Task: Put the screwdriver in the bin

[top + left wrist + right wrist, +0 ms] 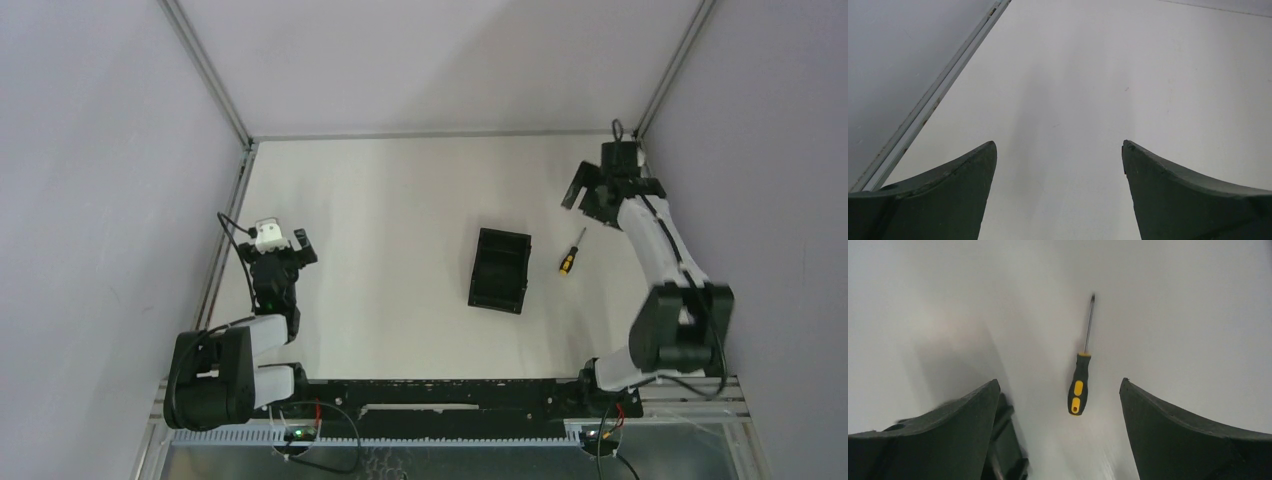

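Note:
The screwdriver [571, 252] lies flat on the white table, just right of the bin [498, 270], apart from it. It has a thin shaft and a black handle with yellow inserts [1078, 388]. The bin is a small black tray with low walls, and only a corner of it [1007, 442] shows beside the left finger in the right wrist view. My right gripper [612, 195] hangs above the table beyond the screwdriver, open [1059, 387], holding nothing. My left gripper [281, 252] is far left, open [1059, 150] over bare table.
Grey walls and aluminium frame rails [232, 215] enclose the table on three sides. One rail [938, 95] runs close to the left gripper. The arm bases and a black cable bar [440, 395] line the near edge.

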### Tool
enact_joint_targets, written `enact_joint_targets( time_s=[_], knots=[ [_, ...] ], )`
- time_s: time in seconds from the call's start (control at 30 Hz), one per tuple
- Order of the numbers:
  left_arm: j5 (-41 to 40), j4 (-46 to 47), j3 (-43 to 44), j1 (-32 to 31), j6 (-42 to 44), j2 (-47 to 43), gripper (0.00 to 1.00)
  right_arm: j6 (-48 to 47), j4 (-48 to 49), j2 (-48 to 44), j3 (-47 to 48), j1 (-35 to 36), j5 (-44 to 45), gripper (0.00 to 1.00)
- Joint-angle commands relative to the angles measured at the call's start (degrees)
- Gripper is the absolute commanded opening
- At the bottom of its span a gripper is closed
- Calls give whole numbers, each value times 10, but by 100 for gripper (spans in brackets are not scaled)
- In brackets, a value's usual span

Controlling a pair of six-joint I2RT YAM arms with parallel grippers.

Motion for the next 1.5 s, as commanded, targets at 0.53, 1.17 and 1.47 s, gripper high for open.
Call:
enact_joint_targets(
  time_s=[0.53,1.17,1.47],
  knots=[
    [-2,23,32,-3,8,2,100,-41,23,295,-27,-5,-50,54],
    [-2,23,31,-3,8,2,100,-49,-201,52,71,32,-65,0],
    [-2,23,31,-2,8,1,100,-31,-229,8,89,73,-53,0]
  ],
)
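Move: The screwdriver lies on the table some 18 cm beneath the right hand, its middle within about 1 cm of straight below; its handle end points back and slightly left, its shaft forward. The bin stands about 22 cm to the right hand's left and 5 cm back, some 16 cm below it. From the idle left hand, the screwdriver is roughly 80 cm to the right, 3 cm ahead and 10 cm lower. The right hand, fingers open, plunges about 17 cm almost straight down onto the screwdriver with a slight drift back, tipping some 30 degrees further towards vertical, and its fingers shut on the handle just above the table. Keeping the grip, it pulls up and back to about its starting height while drifting left towards the bin, ending some 5 cm back and 5 cm left of where it began, with about half of that tilt undone and a turn of some 10 degrees counter-clockwise. ##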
